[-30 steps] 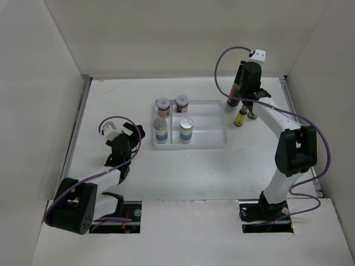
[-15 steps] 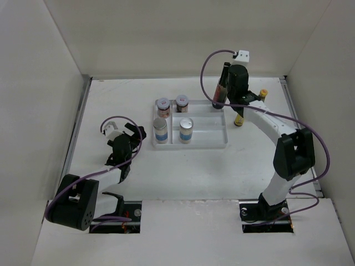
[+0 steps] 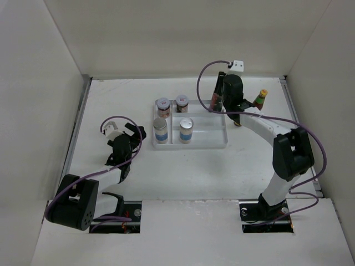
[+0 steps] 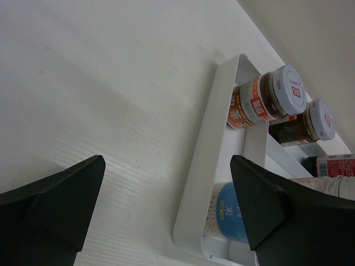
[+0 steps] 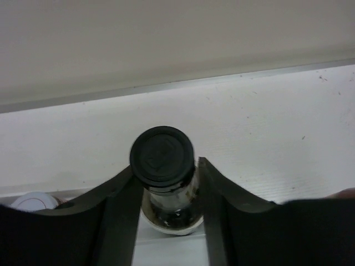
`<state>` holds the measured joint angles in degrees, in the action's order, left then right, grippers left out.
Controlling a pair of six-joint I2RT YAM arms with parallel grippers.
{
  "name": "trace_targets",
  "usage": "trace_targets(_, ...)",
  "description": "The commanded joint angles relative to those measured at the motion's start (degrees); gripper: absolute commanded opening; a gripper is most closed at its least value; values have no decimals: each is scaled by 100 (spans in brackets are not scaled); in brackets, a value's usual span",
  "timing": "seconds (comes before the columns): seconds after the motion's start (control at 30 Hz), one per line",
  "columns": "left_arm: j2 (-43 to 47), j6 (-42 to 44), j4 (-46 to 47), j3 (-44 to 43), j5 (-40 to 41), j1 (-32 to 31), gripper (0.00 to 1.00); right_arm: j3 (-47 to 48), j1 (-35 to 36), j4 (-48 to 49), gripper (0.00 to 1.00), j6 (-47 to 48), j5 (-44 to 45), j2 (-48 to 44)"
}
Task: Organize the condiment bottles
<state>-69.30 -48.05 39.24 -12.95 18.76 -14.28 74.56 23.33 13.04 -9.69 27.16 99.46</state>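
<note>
My right gripper [image 3: 222, 98] is opening around the tall dark black-capped bottle [image 3: 216, 100], upright over the back right corner of the white tray [image 3: 208, 143]. In the right wrist view its black cap [image 5: 162, 155] sits between the two fingers [image 5: 119, 205]. Two reddish-brown spice jars [image 3: 163, 105] [image 3: 182, 102] stand in the tray's back row. Two silver-lidded jars [image 3: 160, 130] [image 3: 186, 129] stand in its front row. The yellow-capped red sauce bottle [image 3: 259, 98] stands right of the tray. My right arm mostly hides the tiny yellow bottle [image 3: 237, 123]. My left gripper [image 3: 133, 133] is open, left of the tray.
The left wrist view looks along the tray's left rim [image 4: 213, 138] at a spice jar [image 4: 266, 100] and a blue-labelled jar [image 4: 233, 213]. White walls enclose the table on three sides. A metal rail [image 3: 77, 127] runs along the left edge.
My right gripper has carried the tall dark bottle leftward, from beside the other bottles to the tray's back right corner. The sauce bottle now shows. The left arm is still.
</note>
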Motion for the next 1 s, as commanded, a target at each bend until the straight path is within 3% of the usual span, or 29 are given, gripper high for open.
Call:
trace_targets(0.0, -5, -46, 303, -199, -66, 9, 100, -82, 35, 876, 57, -200, 123, -313)
trace_targets(0.1, -22, -46, 303, -208, -66, 9, 100, -153, 35, 867, 73, -200, 123, -514)
trace_targets(0.23, -14, -46, 303, -208, -66, 9, 100, -398, 9, 884, 81, -200, 97, -1076)
trace_targets(0.43, -154, -81, 303, -269, -233, 9, 100, -961, -886, 710, 84, -498, 149, -1798)
trace_targets(0.63, -233, -160, 365, -269, -312, 9, 100, -847, -1818, -345, 86, -850, 721, -1492)
trace_targets(0.97, -286, -257, 409, -252, -452, 35, 100, -549, -1951, -697, 83, -947, 335, -823)
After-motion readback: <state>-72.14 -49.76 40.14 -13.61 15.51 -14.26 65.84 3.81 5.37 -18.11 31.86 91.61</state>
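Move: The right hand is still closed round the tall bottle in the tray's far right part. The yellow-capped bottle lies about 19 cm to its right, 3 cm back and 10 cm lower; the small brown bottle lies some 12 cm right, 5 cm back and 13 cm lower. From the idle left hand, the yellow-capped bottle is roughly 54 cm right, 7 cm ahead and slightly higher. Right hand opens off the tall bottle, arcs up and about 20 cm right, sinking towards the yellow-capped bottle. ##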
